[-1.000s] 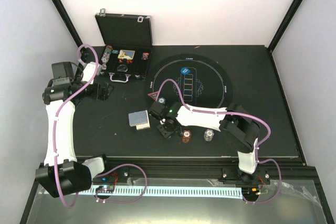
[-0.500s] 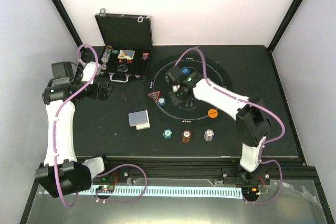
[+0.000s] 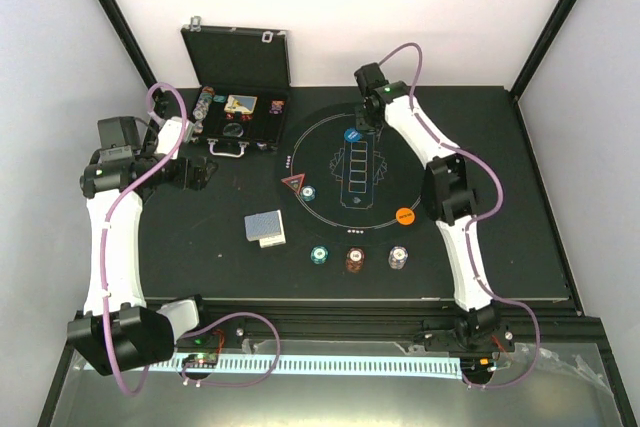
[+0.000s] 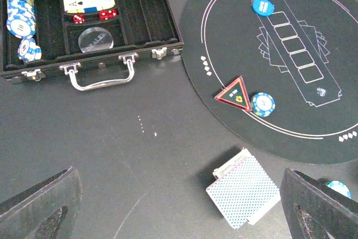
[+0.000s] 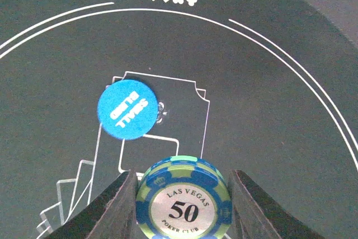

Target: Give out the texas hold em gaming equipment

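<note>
My right gripper (image 5: 183, 194) is shut on a blue-and-green "50" chip (image 5: 183, 200), held flat, face up, over the far part of the round mat (image 3: 410, 162). Just beyond it lies the blue disc (image 5: 127, 109) marked small blind. In the top view the right gripper (image 3: 368, 112) hangs at the mat's far edge. An orange disc (image 3: 405, 215), a red triangle marker (image 3: 292, 184) and a blue chip (image 3: 308, 192) lie on the mat. Teal (image 3: 319, 255), red-brown (image 3: 354, 260) and white (image 3: 398, 259) chips sit in front. The blue-backed card deck (image 4: 243, 190) lies near my open left gripper (image 4: 179, 211).
The black hinged case (image 3: 238, 97) stands open at the back left, with chip stacks, cards and dice inside (image 4: 89, 4). Its metal handle (image 4: 100, 76) faces the left gripper. The right arm (image 3: 450, 197) stretches over the mat's right side. White walls enclose the table.
The right arm has swung from the front row of chips across the mat to its far edge. The left arm has not moved.
</note>
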Robot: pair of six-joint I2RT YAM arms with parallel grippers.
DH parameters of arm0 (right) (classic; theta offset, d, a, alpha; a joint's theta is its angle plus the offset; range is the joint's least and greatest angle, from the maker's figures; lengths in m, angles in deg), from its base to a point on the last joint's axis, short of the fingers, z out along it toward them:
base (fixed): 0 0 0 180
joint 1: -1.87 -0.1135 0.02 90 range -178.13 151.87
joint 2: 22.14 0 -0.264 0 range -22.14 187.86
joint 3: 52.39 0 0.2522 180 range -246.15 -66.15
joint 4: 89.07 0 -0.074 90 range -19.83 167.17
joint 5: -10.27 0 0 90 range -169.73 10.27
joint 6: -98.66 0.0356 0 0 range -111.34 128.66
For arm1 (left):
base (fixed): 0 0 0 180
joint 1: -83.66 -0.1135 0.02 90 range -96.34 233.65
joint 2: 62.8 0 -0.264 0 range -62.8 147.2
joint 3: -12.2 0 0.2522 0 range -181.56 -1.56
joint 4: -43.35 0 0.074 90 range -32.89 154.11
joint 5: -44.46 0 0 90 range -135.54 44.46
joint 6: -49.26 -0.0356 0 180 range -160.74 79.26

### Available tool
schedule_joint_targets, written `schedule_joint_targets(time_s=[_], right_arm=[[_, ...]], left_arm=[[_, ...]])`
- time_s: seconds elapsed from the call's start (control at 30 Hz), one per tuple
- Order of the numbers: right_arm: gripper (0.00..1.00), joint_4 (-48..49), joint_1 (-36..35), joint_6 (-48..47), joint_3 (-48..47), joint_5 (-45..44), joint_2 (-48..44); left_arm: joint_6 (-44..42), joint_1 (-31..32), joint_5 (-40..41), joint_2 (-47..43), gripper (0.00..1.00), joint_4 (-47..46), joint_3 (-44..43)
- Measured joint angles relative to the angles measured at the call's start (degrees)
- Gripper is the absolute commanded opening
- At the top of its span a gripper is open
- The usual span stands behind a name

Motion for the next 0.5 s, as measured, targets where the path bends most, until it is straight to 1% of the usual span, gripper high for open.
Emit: schedule_joint_targets(time_s=[0.07, 0.13, 0.37, 0.5], right_arm=[[0.24, -0.55, 0.70, 0.00, -3.85, 0.33, 4.09], [0.25, -0.59, 1.11, -0.02, -5.31, 0.76, 6.62], [0.26, -0.26, 1.70, 0.02, -6.25, 2.71, 11.34], [0.25, -0.04, 1.68, 0.00, -6.34, 3.43, 12.57]], left_arm=[[0.00, 0.00, -0.09, 0.22, 0.99, -0.02, 0.00], [0.00, 0.00, -0.24, 0.55, 0.99, -0.04, 0.00], [0.00, 0.00, -0.48, 1.36, 0.99, -0.09, 0.00], [0.00, 0.00, -0.50, 1.42, 0.99, -0.13, 0.00]])
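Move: The right hand, already holding a poker chip, has the blue small blind button about 5 cm ahead, 5 cm left and 10 cm below. On the same table level, the red triangle lies about 10 cm back and 21 cm left of this hand, the laid-out chip 13 cm back and 17 cm left, the orange button 20 cm back and 8 cm right. From the left hand the small blind button is some 27 cm ahead, 31 cm right and 26 cm below. The right hand lowers its still-gripped chip about 8 cm, close beside the small blind button, on its right. ##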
